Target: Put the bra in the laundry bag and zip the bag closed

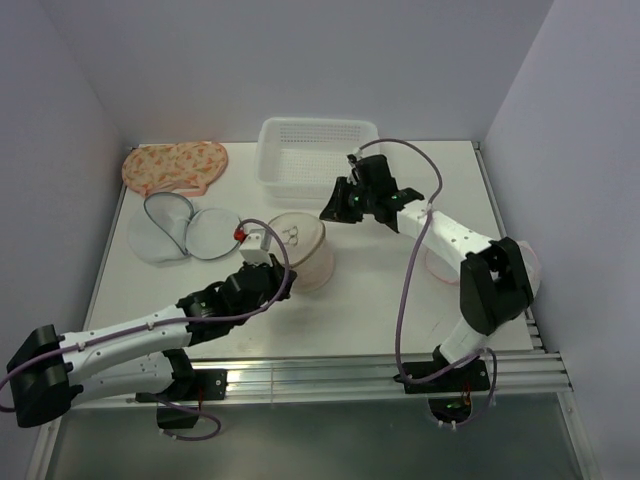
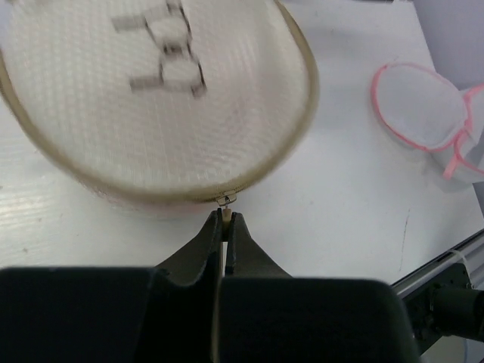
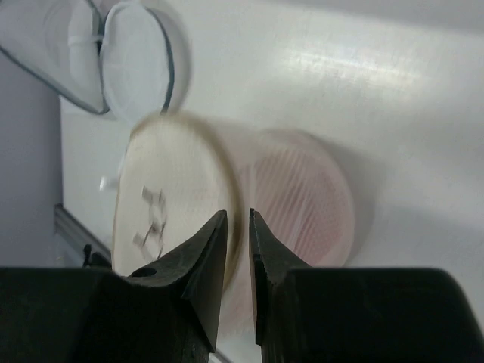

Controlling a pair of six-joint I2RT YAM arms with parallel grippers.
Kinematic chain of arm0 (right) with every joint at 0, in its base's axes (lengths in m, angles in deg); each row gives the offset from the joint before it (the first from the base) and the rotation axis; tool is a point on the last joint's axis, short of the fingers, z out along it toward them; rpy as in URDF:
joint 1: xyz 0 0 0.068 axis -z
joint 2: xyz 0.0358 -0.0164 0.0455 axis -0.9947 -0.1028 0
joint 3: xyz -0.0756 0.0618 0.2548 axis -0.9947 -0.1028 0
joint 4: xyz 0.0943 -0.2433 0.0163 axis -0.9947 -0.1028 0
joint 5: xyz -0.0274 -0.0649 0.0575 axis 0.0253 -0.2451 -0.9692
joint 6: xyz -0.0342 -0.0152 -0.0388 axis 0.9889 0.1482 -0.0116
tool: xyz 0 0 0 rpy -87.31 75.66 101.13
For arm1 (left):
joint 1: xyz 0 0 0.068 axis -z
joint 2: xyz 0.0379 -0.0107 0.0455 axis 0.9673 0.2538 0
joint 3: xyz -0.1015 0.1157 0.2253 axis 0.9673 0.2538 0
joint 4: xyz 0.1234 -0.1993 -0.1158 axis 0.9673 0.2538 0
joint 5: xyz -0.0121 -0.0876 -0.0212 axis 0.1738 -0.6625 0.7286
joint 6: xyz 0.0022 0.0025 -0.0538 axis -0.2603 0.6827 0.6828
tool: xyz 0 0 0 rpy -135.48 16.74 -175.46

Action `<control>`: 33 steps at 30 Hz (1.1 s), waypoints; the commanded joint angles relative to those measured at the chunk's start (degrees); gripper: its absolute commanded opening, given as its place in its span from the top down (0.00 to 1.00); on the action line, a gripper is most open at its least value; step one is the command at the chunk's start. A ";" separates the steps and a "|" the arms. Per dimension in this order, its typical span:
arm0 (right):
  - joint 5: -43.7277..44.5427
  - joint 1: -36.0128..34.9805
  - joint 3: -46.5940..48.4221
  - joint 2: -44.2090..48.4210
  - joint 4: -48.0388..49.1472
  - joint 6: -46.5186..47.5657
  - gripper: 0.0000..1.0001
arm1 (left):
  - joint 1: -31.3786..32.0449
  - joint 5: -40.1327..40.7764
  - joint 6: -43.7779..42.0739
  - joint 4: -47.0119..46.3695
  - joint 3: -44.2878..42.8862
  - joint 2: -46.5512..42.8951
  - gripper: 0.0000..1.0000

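Note:
The laundry bag (image 1: 300, 250) stands mid-table, a round white mesh dome with a tan zip rim and a black drawing. It fills the upper left of the left wrist view (image 2: 151, 98). My left gripper (image 1: 283, 282) is at its near edge, shut on the small zip pull (image 2: 225, 215) just below the slider (image 2: 226, 200). My right gripper (image 1: 329, 211) hovers at the bag's far right side with its jaws a narrow gap apart and empty. In the right wrist view (image 3: 238, 218) a pinkish shape (image 3: 302, 204) shows through the mesh. A peach floral bra (image 1: 176, 165) lies at the back left.
A white plastic basket (image 1: 318, 150) stands at the back centre. Grey-rimmed mesh bags (image 1: 185, 230) lie left of the laundry bag and show in the right wrist view (image 3: 136, 60). A pink-rimmed mesh bag (image 2: 420, 106) lies to the right, under the right arm.

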 commanded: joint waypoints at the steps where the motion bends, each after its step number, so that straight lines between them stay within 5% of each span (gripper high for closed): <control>1: 3.08 1.69 5.99 -2.69 1.87 5.67 0.74 | -0.37 0.37 2.86 4.66 2.60 -2.89 1.00; 7: 1.05 0.29 7.94 -4.46 0.82 6.38 0.61 | -0.28 0.11 1.46 1.42 3.05 -1.93 1.00; 14: 6.59 -1.21 2.25 7.72 -5.69 2.69 0.41 | 1.30 -2.88 -1.88 -6.39 -2.48 4.75 1.00; 23: 4.93 -2.17 -17.63 26.99 -3.41 -7.15 0.35 | 3.14 -8.06 -4.16 -12.74 -8.81 14.42 1.00; 33: 5.18 -4.98 -24.40 25.87 5.37 -13.74 0.36 | 3.59 -10.26 -5.22 -13.26 -14.27 20.75 1.00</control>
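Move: My left fingers still pinch the zip pull at the near edge of the laundry bag, whose middle lies about 6 cm ahead, 3 cm to the right and 4 cm below them. From my right hand, over the bag's far right edge, that pull is some 12 cm back and 7 cm left at about its height. The bag's middle is 6 cm back, 4 cm left and 5 cm lower; the white basket is 14 cm ahead, 2 cm left and well below. Keeping my pinch on the zip pull, I dip my left hand about 3 cm while it eases left, then sweep it some 11 cm right and back up, turning it clockwise. My right hand slides a little farther forward, opens wide, then lifts in an arc and comes back about 14 cm, down beside my left fingertips, open around the zip band by the pull. ##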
